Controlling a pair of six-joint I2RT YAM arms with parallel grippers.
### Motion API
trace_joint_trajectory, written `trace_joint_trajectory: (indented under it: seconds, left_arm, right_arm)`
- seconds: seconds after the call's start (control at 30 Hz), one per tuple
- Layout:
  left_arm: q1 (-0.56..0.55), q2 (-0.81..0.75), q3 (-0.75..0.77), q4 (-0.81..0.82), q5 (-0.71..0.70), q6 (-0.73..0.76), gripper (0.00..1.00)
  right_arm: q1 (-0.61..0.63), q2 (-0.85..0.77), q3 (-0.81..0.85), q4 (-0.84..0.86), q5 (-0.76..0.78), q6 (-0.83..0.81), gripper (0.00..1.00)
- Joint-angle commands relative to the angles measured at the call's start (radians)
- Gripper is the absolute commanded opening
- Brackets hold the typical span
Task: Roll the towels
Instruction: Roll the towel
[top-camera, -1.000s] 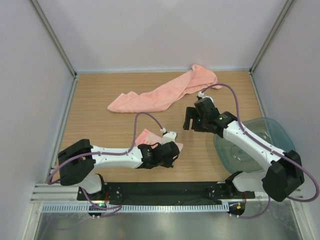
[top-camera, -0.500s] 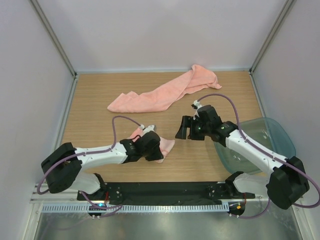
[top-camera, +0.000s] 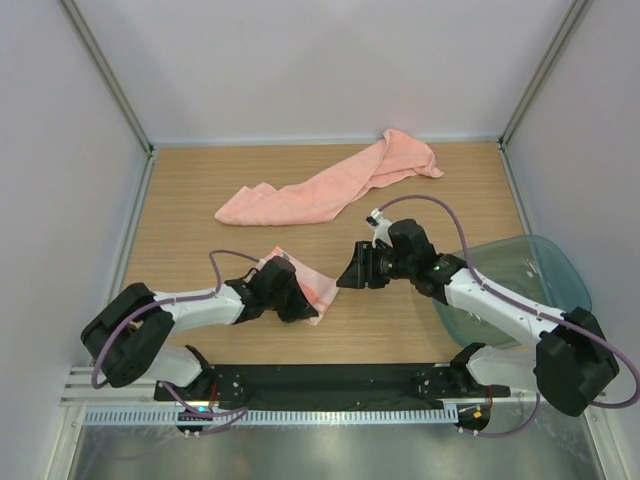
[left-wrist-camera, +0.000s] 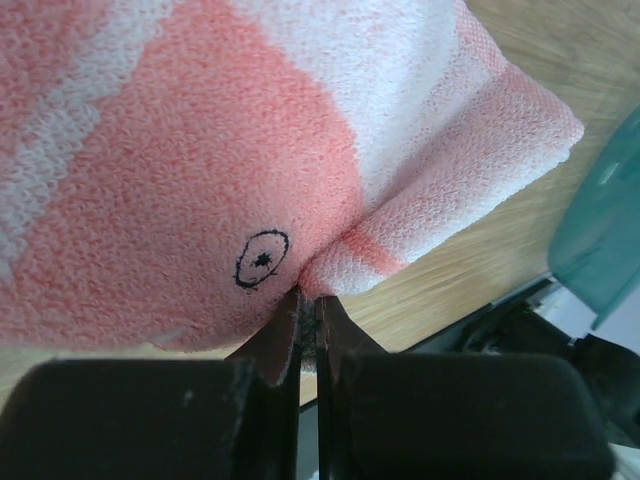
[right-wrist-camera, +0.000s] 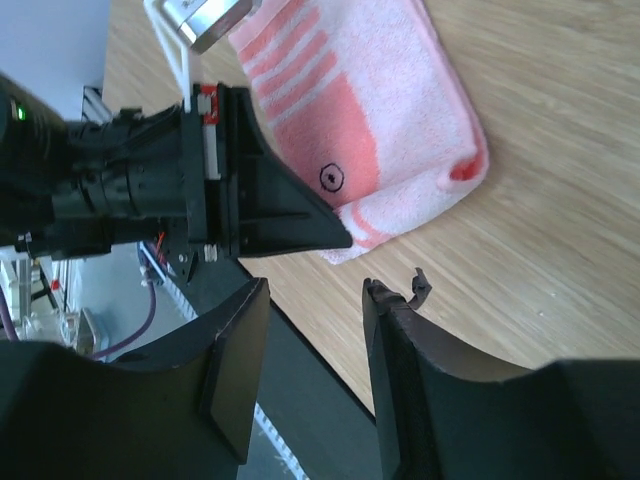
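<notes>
The long plain pink towel (top-camera: 320, 190) lies spread across the far part of the table. The smaller striped towel (top-camera: 318, 288) (right-wrist-camera: 370, 130) lies near the front, partly folded over. My left gripper (top-camera: 302, 302) (left-wrist-camera: 308, 302) (right-wrist-camera: 335, 238) is shut on that towel's near edge, with the pink terry (left-wrist-camera: 200, 150) bulging above the fingertips. My right gripper (top-camera: 350, 276) (right-wrist-camera: 315, 290) hovers just right of the small towel. Its jaws stand apart with only bare wood between them.
A translucent teal tray (top-camera: 545, 262) (left-wrist-camera: 600, 230) sits at the right front, under the right arm. The black base rail (top-camera: 330, 380) runs along the near edge. Grey walls close in the table on three sides.
My left gripper has pulled the small towel to the left. My right gripper has moved left toward it, and its jaws have narrowed.
</notes>
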Motion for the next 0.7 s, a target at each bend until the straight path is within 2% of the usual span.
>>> trace_joint_trajectory:
  seconds: [0.0, 0.07, 0.17, 0.27, 0.4, 0.53, 0.67]
  left_arm:
    - [0.052, 0.045, -0.055, 0.141, 0.132, -0.068, 0.0]
    - [0.08, 0.056, -0.079, 0.228, 0.195, -0.091, 0.0]
    - [0.1, 0.047, -0.087, 0.235, 0.221, -0.102, 0.0]
    - [0.1, -0.006, -0.031, 0.11, 0.2, -0.036, 0.0]
    - [0.1, -0.094, 0.072, -0.185, 0.062, 0.065, 0.0]
    - [0.104, -0.132, 0.123, -0.271, 0.025, 0.108, 0.0]
    - [0.118, -0.129, 0.146, -0.282, 0.025, 0.128, 0.0]
  right_arm:
    - [0.023, 0.028, -0.037, 0.155, -0.083, 0.016, 0.49]
    - [0.039, 0.054, -0.045, 0.209, -0.092, 0.018, 0.5]
    - [0.046, 0.072, -0.053, 0.246, -0.089, 0.024, 0.51]
    - [0.045, 0.071, -0.044, 0.25, -0.074, 0.024, 0.51]
    - [0.046, 0.054, -0.024, 0.232, -0.054, 0.015, 0.51]
    - [0.046, 0.048, -0.005, 0.217, -0.053, 0.01, 0.52]
    - [0.045, 0.048, 0.007, 0.211, -0.055, 0.013, 0.53]
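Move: The towel being rolled is pinched at its near edge in the left hand; its middle lies about 6 cm ahead of that hand, 3 cm to its left and roughly 1 cm lower. From the right hand, half open in the air, the towel's middle is some 10 cm left, 1 cm back and 12 cm below. The spare towel lies about 22 cm ahead of the right hand and 4 cm left, the green bin about 33 cm to its right and 2 cm back. The towel's near edge, still pinched in the shut left gripper, is held low while that wrist rolls barely 10 degrees, then is raised about 5 cm and carried some 2 cm forward over the towel as the roll mostly comes back. The right hand eases about 2.5 cm left towards the towel, dipping nearly 2 cm and rising partway again, fingers staying half open without touching the towel. ##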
